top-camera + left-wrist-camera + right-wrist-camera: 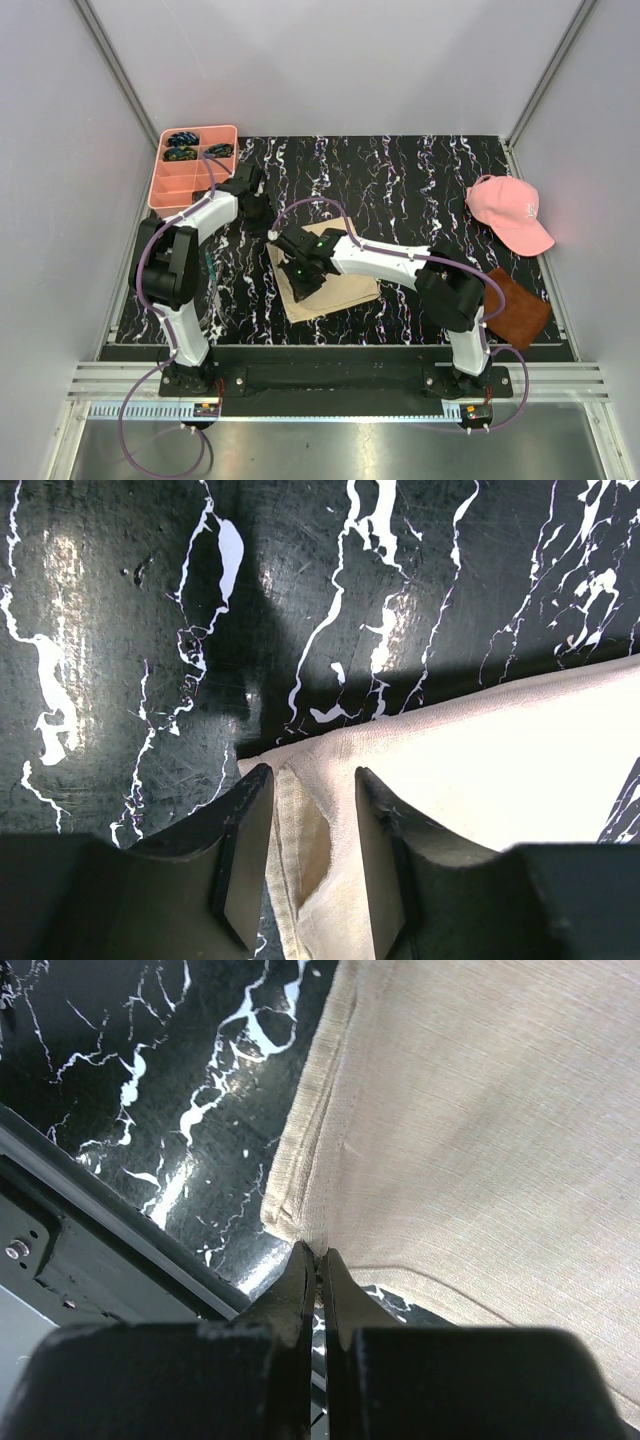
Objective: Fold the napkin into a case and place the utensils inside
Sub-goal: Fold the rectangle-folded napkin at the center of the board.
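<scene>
The beige napkin (345,292) lies folded on the black marbled table, near the middle front. My left gripper (262,222) is at its far left corner. In the left wrist view the jaws stand apart, open, with the hemmed corner of the napkin (500,770) lying between the left gripper (312,775) fingers. My right gripper (302,280) sits at the napkin's near left corner. The right wrist view shows the right gripper (318,1252) shut, pinching that corner of the napkin (480,1110) just above the table. The utensils lie on the table beside my left arm.
A pink compartment tray (193,180) with small dark items stands at the back left. A pink cap (508,212) lies at the right edge, a dark brown square (515,305) in front of it. The table's metal front rail (100,1250) runs close beside my right gripper.
</scene>
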Action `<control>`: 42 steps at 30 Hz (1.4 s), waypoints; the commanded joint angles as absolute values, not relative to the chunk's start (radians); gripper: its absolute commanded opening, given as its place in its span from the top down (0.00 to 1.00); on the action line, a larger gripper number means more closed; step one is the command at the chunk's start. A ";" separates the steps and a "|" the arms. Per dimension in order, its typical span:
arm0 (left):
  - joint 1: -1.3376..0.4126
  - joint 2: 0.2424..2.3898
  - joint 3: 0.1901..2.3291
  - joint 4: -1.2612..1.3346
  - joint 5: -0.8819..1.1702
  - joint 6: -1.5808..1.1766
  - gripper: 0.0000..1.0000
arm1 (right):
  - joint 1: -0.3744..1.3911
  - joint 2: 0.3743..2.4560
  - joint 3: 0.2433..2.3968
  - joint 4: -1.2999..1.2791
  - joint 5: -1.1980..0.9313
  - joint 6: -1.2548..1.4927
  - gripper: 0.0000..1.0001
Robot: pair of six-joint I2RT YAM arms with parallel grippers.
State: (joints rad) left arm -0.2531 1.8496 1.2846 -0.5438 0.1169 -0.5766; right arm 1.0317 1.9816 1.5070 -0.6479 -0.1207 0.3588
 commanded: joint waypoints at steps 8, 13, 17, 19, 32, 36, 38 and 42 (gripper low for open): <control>-0.245 1.858 1.302 -0.520 0.121 -0.565 0.62 | 1.005 1.894 1.466 -0.597 -0.163 0.370 1.00; -0.245 1.875 1.319 -0.522 0.113 -0.554 0.77 | 0.993 1.878 1.462 -0.592 -0.164 0.368 1.00; -0.245 1.856 1.339 -0.525 0.126 -0.551 0.89 | 0.982 1.842 1.450 -0.598 -0.176 0.348 1.00; -0.245 1.844 1.341 -0.528 0.136 -0.554 0.93 | 0.979 1.829 1.444 -0.618 -0.186 0.338 1.00; -0.247 1.715 1.178 -0.483 0.166 -0.595 0.94 | 0.976 1.747 1.367 -0.673 -0.253 0.314 1.00; -0.247 1.743 1.143 -0.454 0.183 -0.607 0.94 | 0.977 1.769 1.350 -0.652 -0.256 0.321 1.00; -0.247 1.756 1.141 -0.443 0.181 -0.607 0.94 | 0.977 1.781 1.345 -0.638 -0.247 0.325 1.00; -0.245 1.752 1.146 -0.443 0.143 -0.609 0.94 | 0.977 1.810 1.353 -0.594 -0.261 0.345 1.00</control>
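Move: Just under the left hand's half-open fingers lies the napkin's far left corner, about 2 cm to the left and 1 cm down; the napkin's middle is some 7 cm back and 12 cm right of that hand, the pink tray about 16 cm ahead and 17 cm left. From the right hand, already pinching the napkin's left edge, the napkin's middle lies roughly 6 cm ahead, 5 cm right and 4 cm below, the near left corner 4 cm back and 2 cm left. Closing on the cloth by the far left corner, the left hand dips slightly, then arcs up a couple of centimetres and back about 3 cm, coming down again shut. The right hand keeps its pinch on the upper layer, lifting over 4 cm while carrying it about 4 cm right, then backs 2 cm and sinks a little. ##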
